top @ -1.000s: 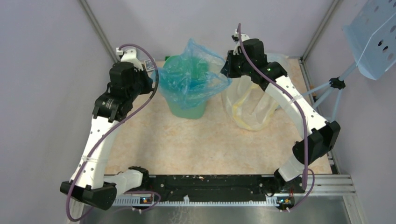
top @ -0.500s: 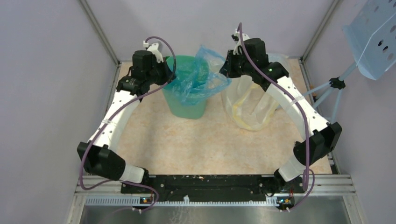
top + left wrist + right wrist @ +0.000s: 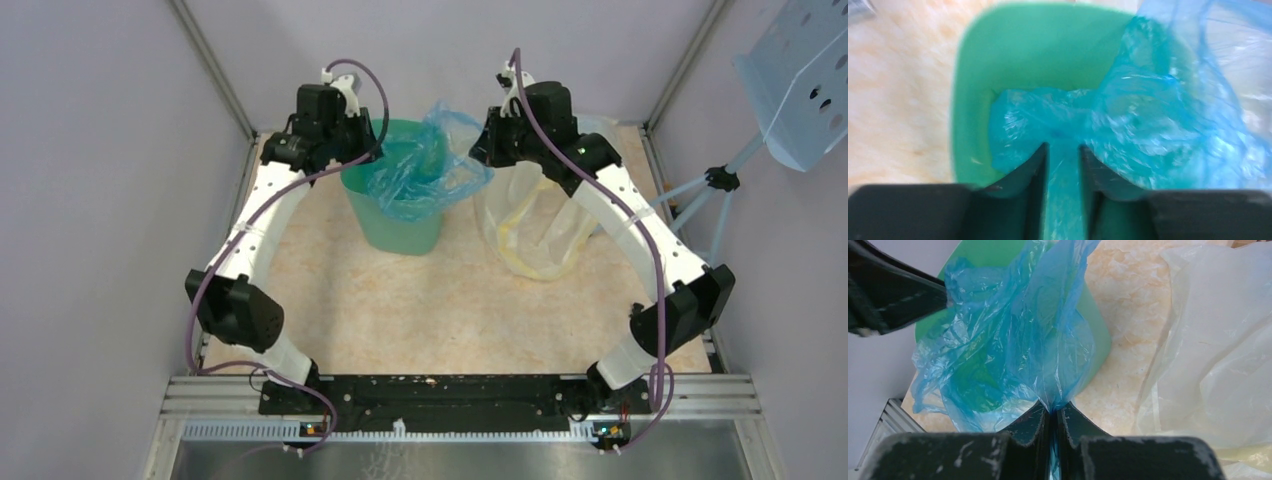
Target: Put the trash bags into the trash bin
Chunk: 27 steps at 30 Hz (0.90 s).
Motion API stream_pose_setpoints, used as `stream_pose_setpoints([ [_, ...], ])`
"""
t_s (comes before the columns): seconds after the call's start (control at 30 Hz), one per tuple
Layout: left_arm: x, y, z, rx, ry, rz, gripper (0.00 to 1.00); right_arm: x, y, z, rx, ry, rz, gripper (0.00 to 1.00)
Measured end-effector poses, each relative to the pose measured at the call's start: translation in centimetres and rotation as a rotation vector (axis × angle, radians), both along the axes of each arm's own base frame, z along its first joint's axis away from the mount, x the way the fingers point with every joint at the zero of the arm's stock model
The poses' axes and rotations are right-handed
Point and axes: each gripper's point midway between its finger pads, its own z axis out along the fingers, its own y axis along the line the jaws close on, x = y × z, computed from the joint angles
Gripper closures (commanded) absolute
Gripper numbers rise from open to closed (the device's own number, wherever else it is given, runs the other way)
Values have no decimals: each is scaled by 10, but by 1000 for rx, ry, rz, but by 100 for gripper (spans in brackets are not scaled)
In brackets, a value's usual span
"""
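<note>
The mint-green trash bin (image 3: pixel 400 232) stands at the back of the table. The blue trash bag (image 3: pixel 420 175) lies partly inside it and spills over its right rim. My left gripper (image 3: pixel 362 148) hovers over the bin's left rim. In the left wrist view the bin (image 3: pixel 1023 50) lies below the gripper (image 3: pixel 1063 146); the jaws stand slightly apart, and blue film (image 3: pixel 1148 115) shows in the gap and beyond. My right gripper (image 3: pixel 482 152) is just right of the bin. In the right wrist view this gripper (image 3: pixel 1052 407) is shut on a pinched fold of the bag (image 3: pixel 1013 330), beside the bin (image 3: pixel 1098 335).
A larger clear bag with a yellow band (image 3: pixel 540 225) lies crumpled right of the bin, under my right arm, also in the right wrist view (image 3: pixel 1218 355). A pale blue perforated panel (image 3: pixel 800 70) hangs at the upper right. Walls enclose the back and sides.
My left arm swung from the bin's left side down over its rim, pulling the bag's left edge inward. Its jaws have parted slightly. The right arm has barely moved.
</note>
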Motion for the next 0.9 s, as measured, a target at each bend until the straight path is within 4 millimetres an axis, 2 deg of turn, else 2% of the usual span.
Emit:
stream_pose_setpoints([
  [0.03,0,3,13,20,-20,-1,34,0,0,1,1,-1,0,95],
  [0.1,-1,9,52,43,-95,2,20,-1,-1,3,3,-5,1,95],
  [0.17,-8,14,83,56,-168,-1,14,-2,-1,4,5,-8,1,95],
  [0.23,-25,19,108,54,-222,-7,9,-3,-1,6,10,-10,4,95],
  [0.37,-55,15,132,35,-280,-66,1,-4,2,7,26,-6,9,96],
  [0.43,-66,1,136,35,-299,-124,2,-5,3,5,33,1,13,96],
  [0.53,-78,-34,132,58,-311,-232,3,-5,4,6,38,4,16,96],
  [0.63,-72,-62,123,108,-310,-290,3,-6,5,7,45,3,21,96],
  [0.73,-49,-66,104,206,-297,-248,1,-6,6,7,52,9,22,96],
  [0.9,-22,-49,68,425,-253,-128,1,-7,7,7,58,13,21,96],
])
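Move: For the left gripper, already a little open in the mouth of the bin, the slack blue trash bag is centred about 9 cm to the right, 3 cm nearer the base and 5 cm below. From this gripper, the bin's middle is roughly 4 cm right, 3 cm back and 15 cm down. From the right gripper, which holds the bag, the bag's middle lies some 9 cm left, 2 cm back and 6 cm below; the clear bag is about 18 cm right, 4 cm ahead and 25 cm lower. Open the left gripper wide and lift it about 13 cm up out of the bin while drawing back some 7 cm, then swing it right over the blue bag. Finish down and forward towards the upright bag fold, tipping the fingers up a little and rolling the hand's left side up some 25 degrees. Keep the right gripper shut on the bag, nearly still. ##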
